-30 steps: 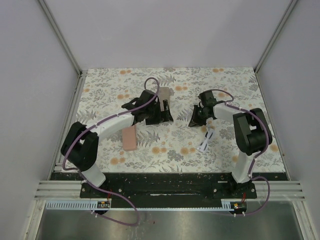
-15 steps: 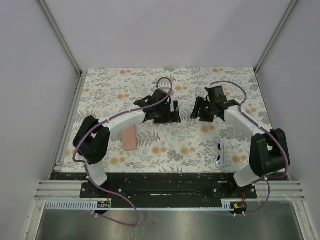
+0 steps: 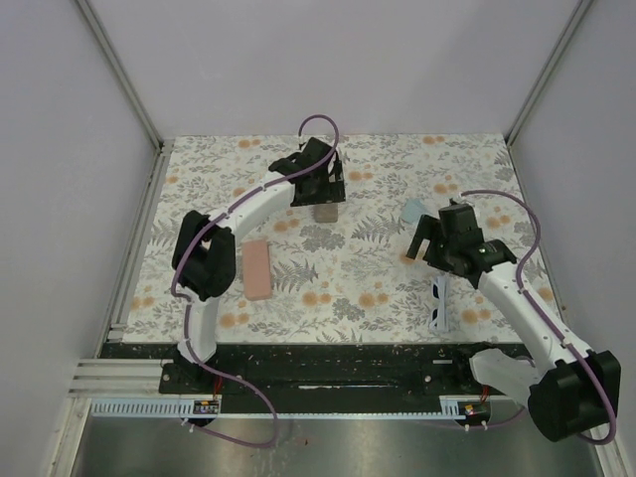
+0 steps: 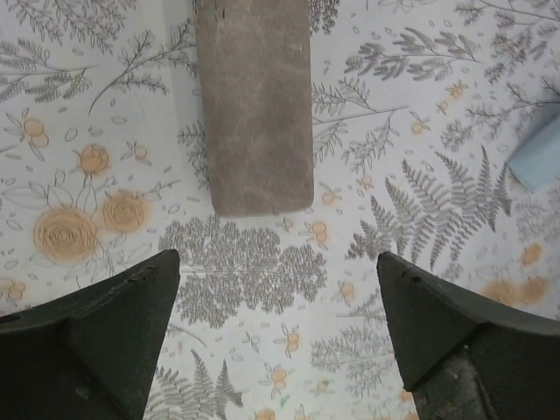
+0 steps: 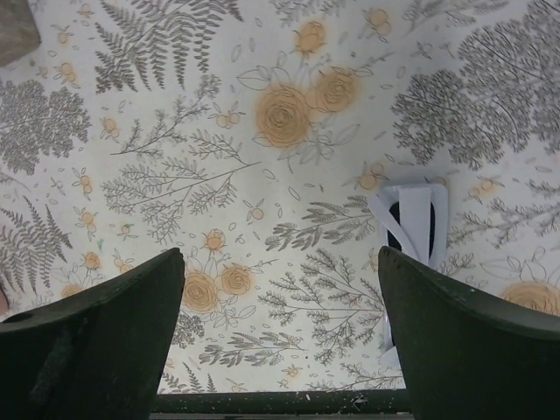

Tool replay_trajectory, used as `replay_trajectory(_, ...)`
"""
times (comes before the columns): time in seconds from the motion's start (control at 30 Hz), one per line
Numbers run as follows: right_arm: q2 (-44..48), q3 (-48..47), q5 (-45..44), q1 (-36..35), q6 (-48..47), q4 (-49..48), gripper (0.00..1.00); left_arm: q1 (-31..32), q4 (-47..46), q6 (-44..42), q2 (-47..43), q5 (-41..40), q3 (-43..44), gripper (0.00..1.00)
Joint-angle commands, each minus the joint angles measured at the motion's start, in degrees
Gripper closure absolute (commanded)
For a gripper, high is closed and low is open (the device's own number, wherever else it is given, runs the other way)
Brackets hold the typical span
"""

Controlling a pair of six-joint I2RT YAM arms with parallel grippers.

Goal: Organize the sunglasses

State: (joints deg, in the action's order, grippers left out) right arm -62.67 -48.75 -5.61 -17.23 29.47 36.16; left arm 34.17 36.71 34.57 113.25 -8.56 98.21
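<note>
A folded white-framed pair of sunglasses (image 3: 440, 303) with dark lenses lies on the floral cloth at the front right. In the right wrist view the sunglasses (image 5: 411, 220) sit just past my right finger. My right gripper (image 3: 429, 240) hovers a little behind and left of them, open and empty (image 5: 280, 262). Towards the back centre, my left gripper (image 3: 320, 189) is open and empty (image 4: 276, 267), above a tan case (image 3: 326, 212). That tan case (image 4: 254, 105) lies flat ahead of its fingertips, apart from them.
A pink case (image 3: 258, 268) lies at the left front beside the left arm. A light blue cloth (image 3: 413, 211) rests between the grippers, and the same cloth (image 4: 538, 157) shows at the right edge of the left wrist view. Metal rails edge the floral table cover (image 3: 358, 288).
The right gripper opened wide and drew back toward the near right, leaving the white sunglasses lying at the front right. The left gripper moved toward the back, uncovering the tan case.
</note>
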Motion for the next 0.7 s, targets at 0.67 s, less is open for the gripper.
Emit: replay_trajectory(0.67, 6.07, 7.17, -11.54, -0.17, 23.08, 15.34, 0.04, -4.38, 3.72, -3.72, 21.75, 6.44, 19.92, 0.4)
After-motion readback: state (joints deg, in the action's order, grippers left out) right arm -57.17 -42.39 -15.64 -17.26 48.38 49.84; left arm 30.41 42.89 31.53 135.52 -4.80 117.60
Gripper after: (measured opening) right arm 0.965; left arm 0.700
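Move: The grey case's middle lies about 9 cm ahead of the left hand, straight in line and some 10 cm below; the blue cloth is about 6 cm ahead and 20 cm to the right, the pink case about 11 cm back and 15 cm to the left. From the right hand, the white sunglasses lie about 5 cm back, 5 cm to the right and 11 cm down, with the blue cloth some 20 cm ahead and 2 cm left. The left hand sinks about 9 cm while going some 5 cm forward, its wrist tipping slightly further down, to straddle the near end of the grey case with open fingers, and only at the bottom do they start closing, coming up against the case's two long sides. Meanwhile the right hand, fingers staying wide, draws back about 6 cm, down and to the right towards the white sunglasses, turning clockwise some 20 degrees and tipping to point more steeply down without reaching them. ##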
